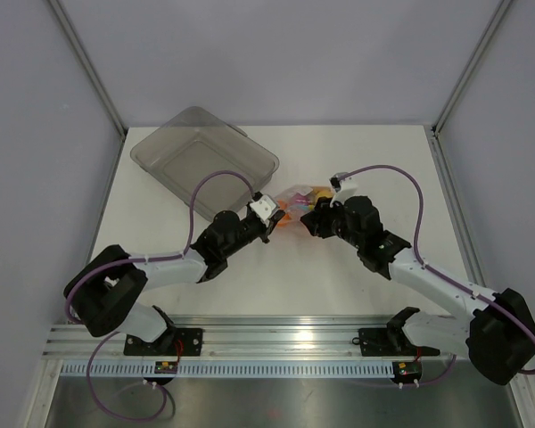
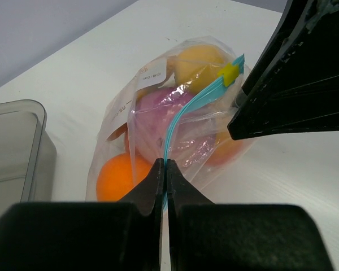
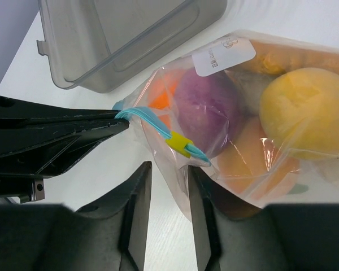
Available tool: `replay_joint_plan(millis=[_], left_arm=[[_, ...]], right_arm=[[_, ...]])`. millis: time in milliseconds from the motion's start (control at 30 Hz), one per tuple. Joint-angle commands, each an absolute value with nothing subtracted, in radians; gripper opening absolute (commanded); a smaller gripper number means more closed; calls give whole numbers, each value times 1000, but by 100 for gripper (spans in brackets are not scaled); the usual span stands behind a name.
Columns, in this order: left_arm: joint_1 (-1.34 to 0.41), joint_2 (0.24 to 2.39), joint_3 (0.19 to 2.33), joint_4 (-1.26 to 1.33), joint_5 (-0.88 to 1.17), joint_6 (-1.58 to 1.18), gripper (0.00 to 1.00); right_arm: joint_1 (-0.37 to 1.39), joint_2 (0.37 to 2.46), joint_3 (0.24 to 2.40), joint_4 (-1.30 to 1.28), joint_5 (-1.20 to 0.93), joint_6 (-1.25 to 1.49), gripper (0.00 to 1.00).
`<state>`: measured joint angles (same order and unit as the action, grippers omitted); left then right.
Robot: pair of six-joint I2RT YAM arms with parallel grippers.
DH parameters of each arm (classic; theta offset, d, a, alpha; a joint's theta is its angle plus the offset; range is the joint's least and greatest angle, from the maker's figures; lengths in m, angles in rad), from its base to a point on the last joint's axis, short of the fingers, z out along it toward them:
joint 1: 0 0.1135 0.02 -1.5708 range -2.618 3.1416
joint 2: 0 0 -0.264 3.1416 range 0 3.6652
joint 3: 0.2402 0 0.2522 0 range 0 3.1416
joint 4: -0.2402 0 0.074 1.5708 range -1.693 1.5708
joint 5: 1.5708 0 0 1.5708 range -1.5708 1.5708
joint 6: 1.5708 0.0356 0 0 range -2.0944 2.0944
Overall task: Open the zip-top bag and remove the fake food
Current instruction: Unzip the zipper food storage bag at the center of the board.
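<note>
The zip-top bag (image 1: 300,197) is held up by its zip end in the middle of the table, clear plastic with a teal zip strip (image 2: 183,110) and a yellow slider (image 3: 179,144). Through it shows the fake food: an orange ball (image 2: 116,178), a purple piece (image 3: 206,107) and a yellow-orange fruit (image 3: 299,107). My left gripper (image 2: 165,167) is shut on the end of the zip strip. My right gripper (image 3: 168,175) stands open just below the slider, with a loose fold of the bag's plastic hanging between its jaws. In the top view the two grippers (image 1: 269,214) (image 1: 314,217) face each other across the bag.
A grey translucent tray (image 1: 203,156) sits at the back left, close behind the bag; its wall (image 2: 37,152) shows at the left of the left wrist view. The right gripper's dark fingers (image 2: 294,84) fill the upper right of that view.
</note>
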<state>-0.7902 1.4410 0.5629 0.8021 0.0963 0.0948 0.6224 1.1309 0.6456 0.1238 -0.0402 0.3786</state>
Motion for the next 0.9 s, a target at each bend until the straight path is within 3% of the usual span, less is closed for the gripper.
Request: replay_joint_plan(millis=[0, 200, 567, 867], left_arm=[[-790, 1398, 583, 856, 66, 81, 0], [-790, 1348, 558, 856, 5, 60, 0], [-790, 1315, 534, 864, -75, 55, 0], [-788, 1302, 523, 867, -72, 51, 0]], right_arm=[[635, 1078, 690, 135, -6, 342, 41], [635, 1010, 661, 173, 31, 267, 56], [635, 966, 565, 330, 3, 80, 68], [635, 1052, 594, 370, -109, 55, 66]])
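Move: The zip's yellow slider is practically at the right fingertips, about 1 cm ahead and 1 cm to the left, at their height. Below it in the bag, some 6 cm down, the purple onion is about 5 cm ahead of the right hand and 1 cm left, and the lemon 7 cm ahead and 4 cm right. From the left hand, already pinching the zip's other end, the slider lies about 6 cm right and 1 cm ahead; the tray is roughly 15 cm ahead and 21 cm left. The bag's slider end comes free of the part-open right fingers, which spread much wider as that hand rises about 5 cm, settles a little, and tips its fingers up towards level, moving away from the slider. The left hand keeps its pinch on the other end of the zip, drawing it up and to the left by 2 to 3 cm while turning slightly counter-clockwise. ##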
